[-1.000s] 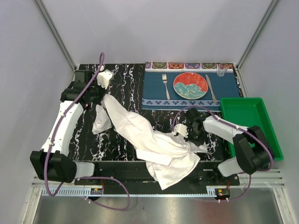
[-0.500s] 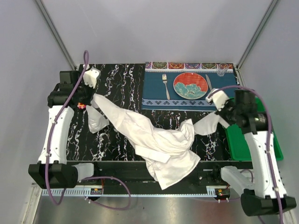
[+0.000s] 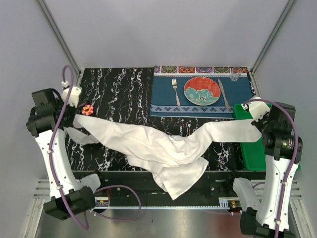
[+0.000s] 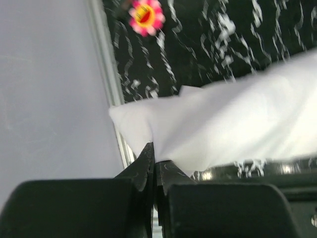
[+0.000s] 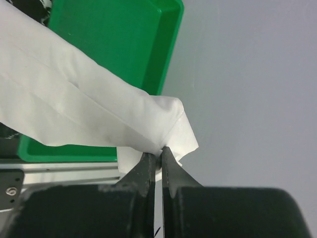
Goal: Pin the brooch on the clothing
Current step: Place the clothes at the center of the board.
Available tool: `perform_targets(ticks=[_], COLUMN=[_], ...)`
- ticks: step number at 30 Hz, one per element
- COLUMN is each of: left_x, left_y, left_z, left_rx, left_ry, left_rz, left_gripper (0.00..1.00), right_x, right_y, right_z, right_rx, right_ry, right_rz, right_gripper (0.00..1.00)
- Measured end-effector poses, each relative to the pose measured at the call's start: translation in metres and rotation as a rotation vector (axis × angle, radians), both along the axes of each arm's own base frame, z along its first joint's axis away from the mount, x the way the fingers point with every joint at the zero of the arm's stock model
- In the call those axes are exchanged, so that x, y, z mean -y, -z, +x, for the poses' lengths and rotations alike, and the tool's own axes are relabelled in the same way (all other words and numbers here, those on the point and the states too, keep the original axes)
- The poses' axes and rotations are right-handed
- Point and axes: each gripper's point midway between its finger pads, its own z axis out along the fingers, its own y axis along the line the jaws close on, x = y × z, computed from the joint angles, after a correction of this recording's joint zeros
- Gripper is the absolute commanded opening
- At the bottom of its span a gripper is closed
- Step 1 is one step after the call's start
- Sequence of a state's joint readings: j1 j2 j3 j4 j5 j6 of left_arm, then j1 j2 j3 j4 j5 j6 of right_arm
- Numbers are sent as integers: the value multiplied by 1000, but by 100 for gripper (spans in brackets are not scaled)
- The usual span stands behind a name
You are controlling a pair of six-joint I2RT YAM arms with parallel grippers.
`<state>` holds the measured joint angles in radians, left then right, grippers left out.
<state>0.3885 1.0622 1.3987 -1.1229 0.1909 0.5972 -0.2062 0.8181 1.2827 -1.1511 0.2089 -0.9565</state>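
Note:
The white clothing (image 3: 163, 146) is stretched across the black marbled table between both arms, its lower part hanging over the near edge. At the far left my left gripper (image 4: 155, 154) is shut on one end of the clothing (image 4: 237, 119). Over the green tray at the right my right gripper (image 5: 159, 151) is shut on the other end of the clothing (image 5: 74, 104). The brooch (image 3: 87, 109), a small pink flower with a yellow centre, lies on the table just beside the left gripper (image 3: 74, 113); the left wrist view shows the brooch (image 4: 146, 17) beyond the fabric.
A blue placemat (image 3: 203, 99) at the back right carries a red-and-teal plate (image 3: 202, 90), a fork (image 3: 175, 91) and a knife (image 3: 224, 93). A green tray (image 3: 277, 124) sits at the table's right edge. Grey walls stand close on both sides.
Both arms have swung outward, left to the far left and right over the green tray, pulling the clothing out long. The right gripper closed on the fabric. The brooch now lies uncovered.

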Motion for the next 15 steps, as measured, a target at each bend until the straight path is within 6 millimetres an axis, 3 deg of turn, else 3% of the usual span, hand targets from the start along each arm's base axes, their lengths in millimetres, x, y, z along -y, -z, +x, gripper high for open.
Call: perform_targets(ticks=[5,10,14,15], left_x=[25,57,61,61], left_y=[55,113,126,129], left_z=[-39,-76,-75,-70], left_rx=[-196,-421,-480,-490], left_ry=[170,340,341,333], left_rz=[12,-23,-46,-55], left_gripper=[0,0,0,6], right_x=[14,21,29,31], right_y=[5,32,70,77], right_z=[-5,16,41,46], right_rx=[-76,-212,-355,-381], right_ry=[23,20,21,25], right_rz=[-78,-57,-26,-16], right_gripper=[0,0,0,0])
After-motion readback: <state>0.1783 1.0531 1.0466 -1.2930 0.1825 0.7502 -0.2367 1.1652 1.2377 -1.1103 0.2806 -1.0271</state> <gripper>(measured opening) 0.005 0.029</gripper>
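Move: The clothes' two ends are already pinched. The centre of the black board lies about 40 cm to the right of the left hand, 5 cm farther out and 28 cm below; from the right hand it is some 53 cm left, 11 cm ahead and 30 cm down. The flower brooch sits about 20 cm ahead of the left hand and 3 cm left. From the right hand, the green tray's middle is roughly 9 cm ahead and 9 cm right, the red plate 36 cm ahead and 25 cm left. Lower the left gripper about 13 cm towards the board while drawing it back and to the right, away from the brooch, tipping its fingers some 30 degrees further down and turning it clockwise. Let the right gripper ease a little right, then sink about 8 cm over the green tray, going forward and tipping down. Keep both fingers shut on the clothes. ##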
